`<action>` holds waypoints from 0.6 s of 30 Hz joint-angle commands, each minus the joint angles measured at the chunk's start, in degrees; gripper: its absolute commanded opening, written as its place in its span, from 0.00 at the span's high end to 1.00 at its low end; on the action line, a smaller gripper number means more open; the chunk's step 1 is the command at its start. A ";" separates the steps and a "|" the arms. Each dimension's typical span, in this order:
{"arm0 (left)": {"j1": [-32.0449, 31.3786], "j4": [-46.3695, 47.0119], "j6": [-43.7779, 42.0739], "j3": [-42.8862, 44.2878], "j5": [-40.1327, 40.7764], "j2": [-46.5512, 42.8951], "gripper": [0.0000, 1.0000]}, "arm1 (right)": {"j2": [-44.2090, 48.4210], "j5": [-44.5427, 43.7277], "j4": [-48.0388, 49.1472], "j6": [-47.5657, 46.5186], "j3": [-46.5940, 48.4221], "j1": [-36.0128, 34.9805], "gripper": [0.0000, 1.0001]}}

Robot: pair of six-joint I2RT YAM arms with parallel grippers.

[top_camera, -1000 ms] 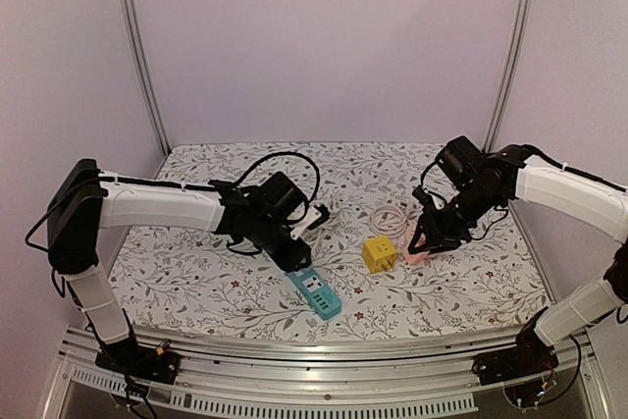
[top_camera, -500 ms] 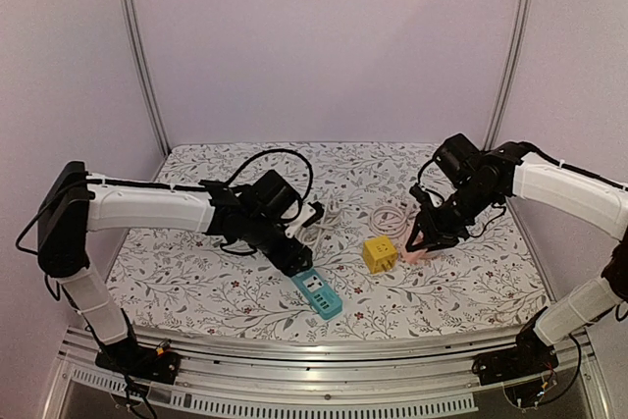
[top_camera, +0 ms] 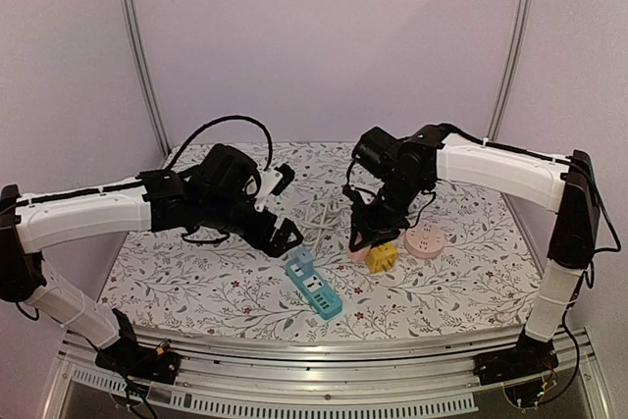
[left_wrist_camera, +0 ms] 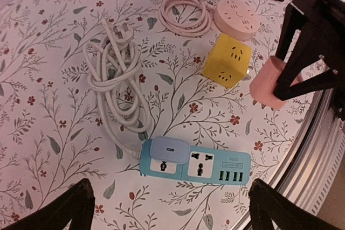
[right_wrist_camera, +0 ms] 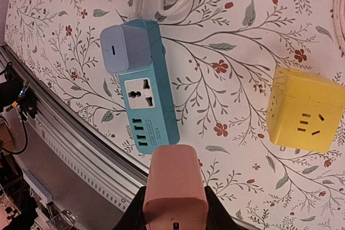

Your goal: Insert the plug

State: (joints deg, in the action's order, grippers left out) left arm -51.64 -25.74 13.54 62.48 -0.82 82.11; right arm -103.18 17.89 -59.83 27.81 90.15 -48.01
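A blue power strip [top_camera: 316,288] lies near the table's front. A lavender plug [top_camera: 299,261] sits in its end socket [left_wrist_camera: 168,150], and the second socket [left_wrist_camera: 200,167] is bare. My left gripper [top_camera: 287,208] hovers open above and behind the strip, its fingers [left_wrist_camera: 70,208] spread wide with nothing between them. My right gripper [top_camera: 361,240] is shut on a pink plug [right_wrist_camera: 175,187], held in the air just right of the strip [right_wrist_camera: 151,111] and next to a yellow cube socket [top_camera: 382,256].
A coiled white cable [left_wrist_camera: 113,74] runs from the strip's end toward the back. A pink round socket [top_camera: 425,240] with its coiled pink cord [left_wrist_camera: 186,12] lies right of the yellow cube [left_wrist_camera: 226,68]. The metal rail [right_wrist_camera: 70,149] borders the table's front edge.
My left gripper opened, let go of the lavender plug on the strip and rose back. My right arm carried the pink plug leftward, from the pink round socket to beside the yellow cube.
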 commanded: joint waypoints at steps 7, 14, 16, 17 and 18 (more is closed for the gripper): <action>1.17 -1.45 7.55 -12.97 -0.04 -17.02 0.01 | -17.82 -8.62 -10.10 2.93 19.83 -10.88 1.00; 1.34 -2.83 6.23 -16.58 0.56 -23.22 0.01 | -19.60 -12.54 -8.52 5.50 20.01 -11.84 1.00; 1.51 -3.28 4.75 -16.91 0.64 -24.69 0.01 | -19.61 -13.19 -7.26 5.63 19.66 -11.83 1.00; 1.61 -3.65 3.87 -16.90 1.98 -25.30 0.01 | -19.74 -13.07 -6.77 5.60 19.63 -11.80 1.00; 1.69 -4.22 2.90 -16.92 2.87 -25.90 0.00 | -20.02 -12.84 -6.28 5.33 19.63 -11.76 1.00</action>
State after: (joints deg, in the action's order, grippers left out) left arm -51.09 -28.14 19.53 46.35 -0.58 58.67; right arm -121.71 7.42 -67.70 32.23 109.12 -59.94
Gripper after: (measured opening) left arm 0.992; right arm 0.280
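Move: The right hand, already gripping the pink plug, is bound for the teal strip's open white socket, about 9 cm to its left, 5 cm back and 11 cm below. Just beyond that socket, the inserted blue plug stands level with the hand and 11 cm to its left; the yellow cube sits 6 cm right and 2 cm ahead, both some 10 cm below. From the left hand the socket lies about 5 cm right, 4 cm back and 14 cm down. Keeping the pink plug pinched, the right hand sweeps about 7 cm left, sinking some 4 cm and easing back a couple, towards the strip's open socket, as the wrist turns some 10 degrees to point the fingers more nearly straight down. Meanwhile the left hand, empty and still wide open, clears off from above the blue plug, going about 7 cm left and 5 cm back. ##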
